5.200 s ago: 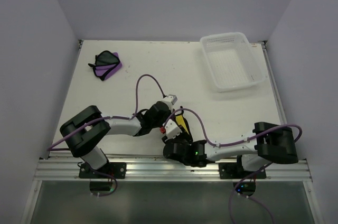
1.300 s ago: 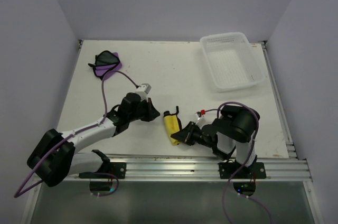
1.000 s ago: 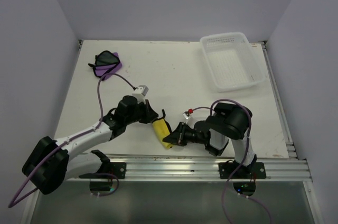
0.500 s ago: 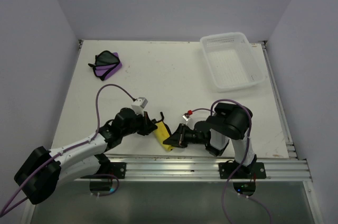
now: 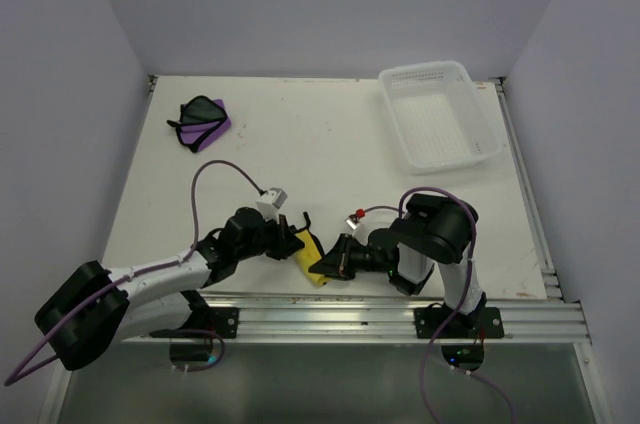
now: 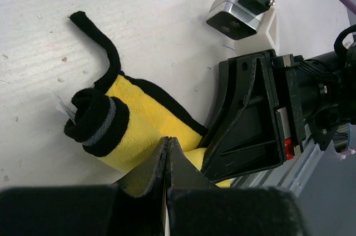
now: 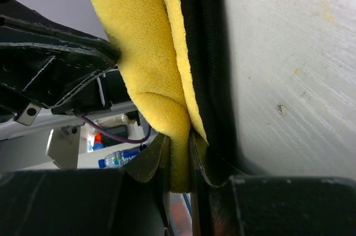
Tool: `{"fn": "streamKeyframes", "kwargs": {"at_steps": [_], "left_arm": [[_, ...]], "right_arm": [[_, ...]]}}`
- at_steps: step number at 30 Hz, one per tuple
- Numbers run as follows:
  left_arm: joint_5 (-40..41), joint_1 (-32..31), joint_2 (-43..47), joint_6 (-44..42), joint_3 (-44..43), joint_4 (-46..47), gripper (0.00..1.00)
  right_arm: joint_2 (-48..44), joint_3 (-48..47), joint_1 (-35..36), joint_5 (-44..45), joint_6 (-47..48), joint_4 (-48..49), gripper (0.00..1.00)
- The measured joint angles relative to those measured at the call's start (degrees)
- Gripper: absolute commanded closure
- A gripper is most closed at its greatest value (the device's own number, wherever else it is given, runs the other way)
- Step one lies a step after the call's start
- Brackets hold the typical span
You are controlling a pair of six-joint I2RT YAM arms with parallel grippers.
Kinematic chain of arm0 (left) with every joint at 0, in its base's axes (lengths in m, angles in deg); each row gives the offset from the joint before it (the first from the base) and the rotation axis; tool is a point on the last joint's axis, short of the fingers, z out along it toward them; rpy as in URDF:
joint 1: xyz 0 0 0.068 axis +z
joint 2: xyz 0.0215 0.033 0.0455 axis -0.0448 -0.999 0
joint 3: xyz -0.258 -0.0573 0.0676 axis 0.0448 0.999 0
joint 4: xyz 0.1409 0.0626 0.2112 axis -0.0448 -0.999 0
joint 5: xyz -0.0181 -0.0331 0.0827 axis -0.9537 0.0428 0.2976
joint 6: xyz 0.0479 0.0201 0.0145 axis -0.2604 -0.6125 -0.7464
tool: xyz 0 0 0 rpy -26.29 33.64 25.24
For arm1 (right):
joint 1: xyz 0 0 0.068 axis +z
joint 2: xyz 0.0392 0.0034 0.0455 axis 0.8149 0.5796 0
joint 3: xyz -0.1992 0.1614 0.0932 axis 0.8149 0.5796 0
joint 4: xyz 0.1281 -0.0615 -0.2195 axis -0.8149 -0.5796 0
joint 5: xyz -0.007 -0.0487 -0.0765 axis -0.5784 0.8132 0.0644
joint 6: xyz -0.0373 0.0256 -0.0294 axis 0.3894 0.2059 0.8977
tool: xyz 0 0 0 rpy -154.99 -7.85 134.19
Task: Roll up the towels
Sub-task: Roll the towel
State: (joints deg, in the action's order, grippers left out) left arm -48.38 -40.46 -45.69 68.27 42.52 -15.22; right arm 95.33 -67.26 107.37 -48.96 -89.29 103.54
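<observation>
The yellow towel (image 5: 304, 254) lies rolled near the table's front edge, between both grippers. In the left wrist view its black-edged rolled end (image 6: 92, 122) points left and its black loop (image 6: 103, 49) trails on the table. My left gripper (image 5: 291, 241) is shut, and its joined tips (image 6: 167, 142) press against the yellow roll's side. From the other side, my right gripper (image 5: 322, 266) is shut on a fold of the yellow towel (image 7: 146, 58), pinched between its fingers (image 7: 179, 155). The purple towel (image 5: 205, 122) lies crumpled at the far left, away from both arms.
A white perforated basket (image 5: 482, 151) stands at the far right of the table. The metal rail (image 5: 330, 314) runs along the near edge just in front of the grippers. Purple cables (image 5: 222, 168) loop above the left arm.
My left gripper has moved to the left and now presses on the yellow towel. The right gripper has closed to a pinch and the towel has barely shifted.
</observation>
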Motion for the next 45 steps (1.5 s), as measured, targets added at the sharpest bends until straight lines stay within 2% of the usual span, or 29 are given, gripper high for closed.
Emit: {"fn": "streamKeyframes", "kwargs": {"at_steps": [13, 17, 18, 25, 26, 27, 29, 30, 34, 36, 40, 45], "left_arm": [[0.3, -0.5, -8.7, 0.3, -0.1, 7.3, 1.0], [0.4, -0.6, -12.0, 0.3, -0.2, 10.1, 1.0], [0.4, -0.6, -12.7, 0.4, -0.2, 11.0, 1.0], [0.4, -0.6, -17.6, 1.0, 0.3, 17.7, 1.0], [0.3, -0.7, -18.6, 1.2, 0.3, 18.6, 1.0], [0.3, -0.7, -19.4, 1.4, 0.3, 19.6, 1.0], [0.3, -0.7, -21.1, 1.6, 0.3, 21.8, 1.0], [0.2, -0.7, -21.7, 1.7, 0.3, 22.5, 1.0], [0.3, -0.7, -23.7, 2.7, 0.3, 25.3, 1.0], [0.7, -0.7, -23.7, 3.0, 0.4, 25.4, 1.0], [1.6, -0.9, -23.6, 3.0, 0.4, 25.2, 1.0], [2.5, -0.9, -23.8, 3.2, 0.4, 25.4, 1.0]], "right_arm": [[0.0, 1.0, -0.4, -0.3, -1.5, 0.4, 1.0], [0.0, 1.0, -0.5, -0.3, -1.9, 0.4, 0.93], [0.0, 1.0, -0.5, -0.3, -1.9, 0.4, 0.89], [-0.3, 1.0, -0.7, -0.5, -2.3, 0.0, 0.85], [-0.6, 1.0, -0.7, -0.5, -2.3, -0.2, 0.82], [-1.0, 1.1, -0.7, -0.4, -2.3, -0.6, 0.74], [-2.3, 1.5, -0.8, -0.4, -2.3, -1.4, 0.67], [-3.1, 1.7, -0.8, -0.4, -2.3, -1.9, 0.56], [-7.3, 2.0, -0.9, -0.3, -0.8, -4.4, 0.46], [-11.6, 2.1, -0.8, -0.2, 1.4, -8.9, 0.43], [-25.0, 1.0, -0.8, 1.7, 7.7, -25.1, 0.38], [-42.6, -7.5, -0.7, 10.7, 19.1, -57.9, 0.37]]}}
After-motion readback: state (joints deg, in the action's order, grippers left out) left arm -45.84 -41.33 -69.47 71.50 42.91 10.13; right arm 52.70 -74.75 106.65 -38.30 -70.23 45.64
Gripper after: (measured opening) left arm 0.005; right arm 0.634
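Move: The towel's roll lies under the shut left fingertips. Its middle is about 2 cm back, 3 cm right and 4 cm below them, with the rolled far end some 4 cm straight ahead. The black strap trails out about 6 cm ahead, 1 cm right. The right fingertips pinch the near end, roughly 5 cm back and 3 cm right of the left ones. From the right gripper the towel's middle is 3 cm ahead, 1 cm left, about level. Bring the shut left gripper down about 4 cm, drifting some 2.5 cm forward and as much right, and press its tips down on the towel beside the rolled far end. Keep the right pinch on the near end meanwhile; then open those fingers wide, let go, and lift up about 6 cm, swinging forward and a little right, palm tilting. ##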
